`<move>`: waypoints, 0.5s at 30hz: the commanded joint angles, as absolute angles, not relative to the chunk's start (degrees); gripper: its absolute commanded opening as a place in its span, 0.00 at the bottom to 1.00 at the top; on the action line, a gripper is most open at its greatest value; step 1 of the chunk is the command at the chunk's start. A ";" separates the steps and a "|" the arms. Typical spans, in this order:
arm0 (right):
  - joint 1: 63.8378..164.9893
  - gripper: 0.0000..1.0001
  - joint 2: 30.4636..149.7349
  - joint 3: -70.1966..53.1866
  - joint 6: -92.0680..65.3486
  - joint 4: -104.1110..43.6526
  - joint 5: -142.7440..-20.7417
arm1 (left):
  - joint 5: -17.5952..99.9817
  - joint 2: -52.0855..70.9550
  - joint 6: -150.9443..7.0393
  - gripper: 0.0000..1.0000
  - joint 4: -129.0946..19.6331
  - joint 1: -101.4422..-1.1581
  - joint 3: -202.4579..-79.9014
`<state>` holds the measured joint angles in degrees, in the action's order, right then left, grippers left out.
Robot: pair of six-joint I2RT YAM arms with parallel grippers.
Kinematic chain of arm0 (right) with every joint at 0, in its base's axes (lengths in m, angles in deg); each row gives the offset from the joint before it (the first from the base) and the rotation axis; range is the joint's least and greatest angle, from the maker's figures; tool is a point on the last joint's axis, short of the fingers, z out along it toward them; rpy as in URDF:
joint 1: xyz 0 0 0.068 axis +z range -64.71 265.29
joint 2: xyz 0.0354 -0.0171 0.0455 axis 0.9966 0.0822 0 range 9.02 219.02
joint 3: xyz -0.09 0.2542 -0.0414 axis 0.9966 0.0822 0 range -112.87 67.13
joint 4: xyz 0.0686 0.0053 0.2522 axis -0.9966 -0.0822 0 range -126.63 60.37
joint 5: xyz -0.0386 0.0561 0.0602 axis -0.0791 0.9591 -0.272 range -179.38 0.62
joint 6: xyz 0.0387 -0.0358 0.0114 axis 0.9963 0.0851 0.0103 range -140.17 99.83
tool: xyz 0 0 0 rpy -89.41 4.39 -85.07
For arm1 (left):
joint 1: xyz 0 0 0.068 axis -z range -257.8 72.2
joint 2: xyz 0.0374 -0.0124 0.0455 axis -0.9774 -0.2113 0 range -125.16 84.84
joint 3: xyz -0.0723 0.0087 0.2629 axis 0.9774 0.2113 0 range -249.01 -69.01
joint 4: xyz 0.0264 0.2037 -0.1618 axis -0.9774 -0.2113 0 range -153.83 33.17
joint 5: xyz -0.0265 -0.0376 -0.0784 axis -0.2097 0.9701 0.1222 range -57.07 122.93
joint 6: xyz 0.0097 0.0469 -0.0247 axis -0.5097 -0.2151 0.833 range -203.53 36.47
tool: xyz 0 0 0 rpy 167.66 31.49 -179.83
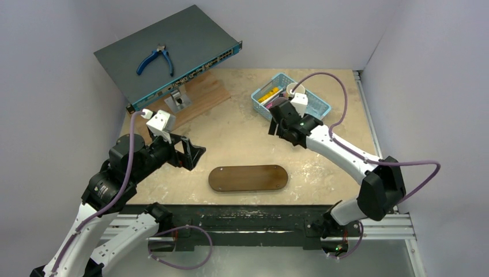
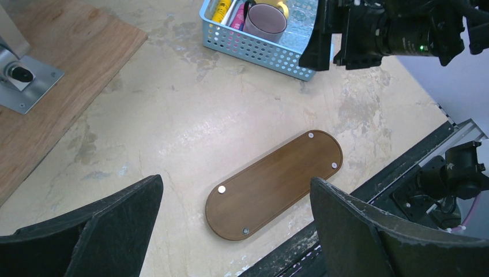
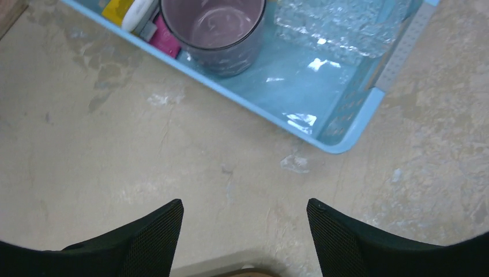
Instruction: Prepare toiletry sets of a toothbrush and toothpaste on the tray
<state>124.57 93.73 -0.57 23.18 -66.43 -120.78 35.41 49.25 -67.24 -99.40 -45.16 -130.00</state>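
The tray point(image 1: 248, 178) lies bare near the table's front edge, a dark-brown oval board, also under the left wrist camera point(image 2: 277, 184). A yellow toothpaste point(image 3: 118, 7) and a magenta one point(image 3: 166, 40) lie in the blue basket point(image 1: 316, 108) at the back right. A white rounded piece point(image 3: 138, 14) lies between them; I cannot tell whether it is a toothbrush. My right gripper point(image 3: 244, 202) hovers open over bare table just in front of the basket's near rim point(image 3: 346, 144). My left gripper point(image 1: 196, 153) hangs open to the left of the tray, holding nothing.
A mauve cup point(image 3: 213, 29) and crinkled clear plastic point(image 3: 334, 23) also sit in the basket. At the back left, a grey network switch point(image 1: 167, 55) with blue pliers point(image 1: 154, 60) on it is held up above a wooden board point(image 1: 199, 95) by a metal bracket point(image 1: 177, 101).
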 commanded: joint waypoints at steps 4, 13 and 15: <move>116.22 0.79 89.47 0.05 22.33 -65.73 -124.14 | 34.80 49.27 -68.11 0.98 -98.70 -45.11 -130.00; 107.84 0.77 92.89 0.96 22.97 -63.01 -121.77 | 35.04 49.32 -68.15 0.98 -98.68 -45.11 -130.01; 106.20 0.76 94.64 0.71 23.43 -63.06 -121.21 | 34.98 49.36 -68.14 0.98 -98.76 -45.10 -130.01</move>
<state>108.79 91.82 1.00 22.46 -64.42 -121.37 35.43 49.25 -67.24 -99.40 -45.16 -130.00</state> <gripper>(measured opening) 0.772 0.983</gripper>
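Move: The blue basket's near corner, apparently what the open right hand is making for, lies about 4 cm ahead of it, 9 cm to its right and 10 cm lower. In the basket the purple cup stands about 16 cm ahead and 2 cm right of the hand, the yellow mug some 23 cm ahead and 8 cm right. The brown tray's middle is about 11 cm back and 11 cm left. From the left hand that corner is roughly 38 cm right, 18 cm ahead, far below. The right hand, empty and open, sweeps quickly to its right by about 10 cm and some 4 cm forward, away from the brown tray, until the blue basket's near corner shows between and below its fingers. On the way the hand arches up a centimetre or two and starts to sink again, slowing towards the end, while it turns clockwise some 15 degrees with the fingers staying wide and clear of the basket. ##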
